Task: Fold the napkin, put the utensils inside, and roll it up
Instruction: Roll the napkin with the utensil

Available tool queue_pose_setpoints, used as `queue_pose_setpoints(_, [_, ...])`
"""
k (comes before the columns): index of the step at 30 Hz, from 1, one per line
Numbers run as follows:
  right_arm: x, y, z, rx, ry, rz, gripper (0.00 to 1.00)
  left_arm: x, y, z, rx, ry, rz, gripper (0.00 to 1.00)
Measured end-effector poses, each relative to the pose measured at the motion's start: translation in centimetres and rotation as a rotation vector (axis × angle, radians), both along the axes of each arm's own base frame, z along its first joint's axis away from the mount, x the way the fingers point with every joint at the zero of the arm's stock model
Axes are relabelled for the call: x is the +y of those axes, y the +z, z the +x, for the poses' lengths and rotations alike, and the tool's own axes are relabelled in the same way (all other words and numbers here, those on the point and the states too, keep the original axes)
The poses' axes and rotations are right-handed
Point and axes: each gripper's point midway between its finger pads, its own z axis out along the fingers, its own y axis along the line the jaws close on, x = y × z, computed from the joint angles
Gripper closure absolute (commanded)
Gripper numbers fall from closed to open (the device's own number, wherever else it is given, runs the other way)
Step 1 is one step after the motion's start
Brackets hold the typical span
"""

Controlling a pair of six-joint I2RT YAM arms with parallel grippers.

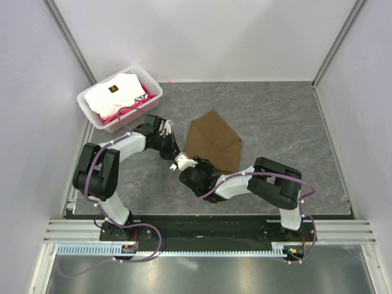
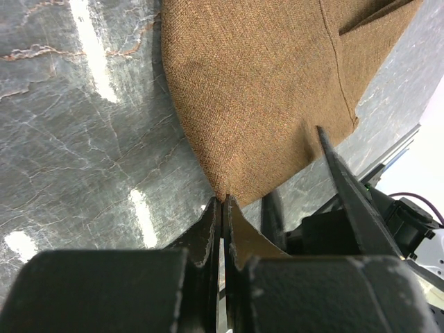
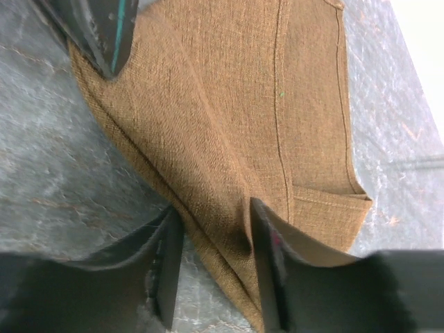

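The brown napkin lies folded on the grey table, its near-left edge lifted between both grippers. My left gripper is shut on the napkin's edge; in the left wrist view the cloth runs into the closed fingertips of the left gripper. My right gripper sits just beside it. In the right wrist view the right gripper stands open astride the napkin's folded edge, one finger on the cloth and one over the table. The utensils are out of view.
A white basket with folded white and pink cloths stands at the back left, close to the left arm's elbow. Walls enclose the table on three sides. The grey marbled tabletop extends right of the napkin.
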Motion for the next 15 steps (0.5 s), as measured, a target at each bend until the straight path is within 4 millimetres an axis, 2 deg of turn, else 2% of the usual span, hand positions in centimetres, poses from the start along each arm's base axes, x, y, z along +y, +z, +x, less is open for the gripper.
queue_pose_setpoints(4, [-0.4,-0.3,-0.1,-0.002,0.013,-0.022,0.75,-0.1,0.1,-0.1,0.003,-0.005,-0.009,0.98])
queue_pose_setpoints(6, [-0.4,-0.4,0.0,-0.003,0.027,-0.038,0.81,-0.2,0.2,-0.2,0.005,-0.008,-0.016,0.91])
queue_pose_setpoints(7, [-0.3,-0.5,0.0,-0.001,0.038,-0.046,0.82,-0.2,0.2,-0.2,0.005,-0.010,-0.019,0.80])
queue_pose_setpoints(9, [-0.2,-0.6,0.1,0.007,0.059,-0.059,0.86,-0.2,0.2,-0.2,0.004,-0.011,-0.021,0.67])
queue_pose_setpoints(10, [-0.2,-0.8,0.1,0.017,0.073,-0.064,0.87,-0.2,0.2,-0.2,0.002,-0.012,-0.021,0.54])
queue_pose_setpoints(11, [-0.1,-1.0,0.2,0.030,0.087,-0.068,0.87,-0.2,0.2,-0.1,0.002,-0.011,-0.022,0.48])
queue_pose_setpoints(12, [-0.2,-1.2,0.4,0.044,0.097,-0.070,0.88,-0.2,0.2,-0.1,0.002,-0.008,-0.024,0.37])
queue_pose_setpoints(15, [-0.4,-1.6,1.1,0.083,0.117,-0.071,0.90,0.2,0.0,0.1,0.001,0.025,-0.038,0.29])
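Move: Just below the right hand's half-open fingers, about 1 cm ahead and 2 cm down, lies the napkin's folded near edge. Its left corner, still pinched by the left fingers, is about 10 cm left of the right hand and 3 cm farther out. The napkin's far corner lies some 19 cm ahead of the right hand, in line with it. From the left hand, the stretch of edge to be gripped is about 10 cm right and 2 cm back. Sinking about 1.5 cm and then easing roughly 1 cm forward, the right hand closes its fingers over the napkin's folded near edge and pinches it, with a small counter-clockwise turn. The left hand all but stays in place; once the right fingers have nearly shut, its own fingers open well and let go of the left corner. ##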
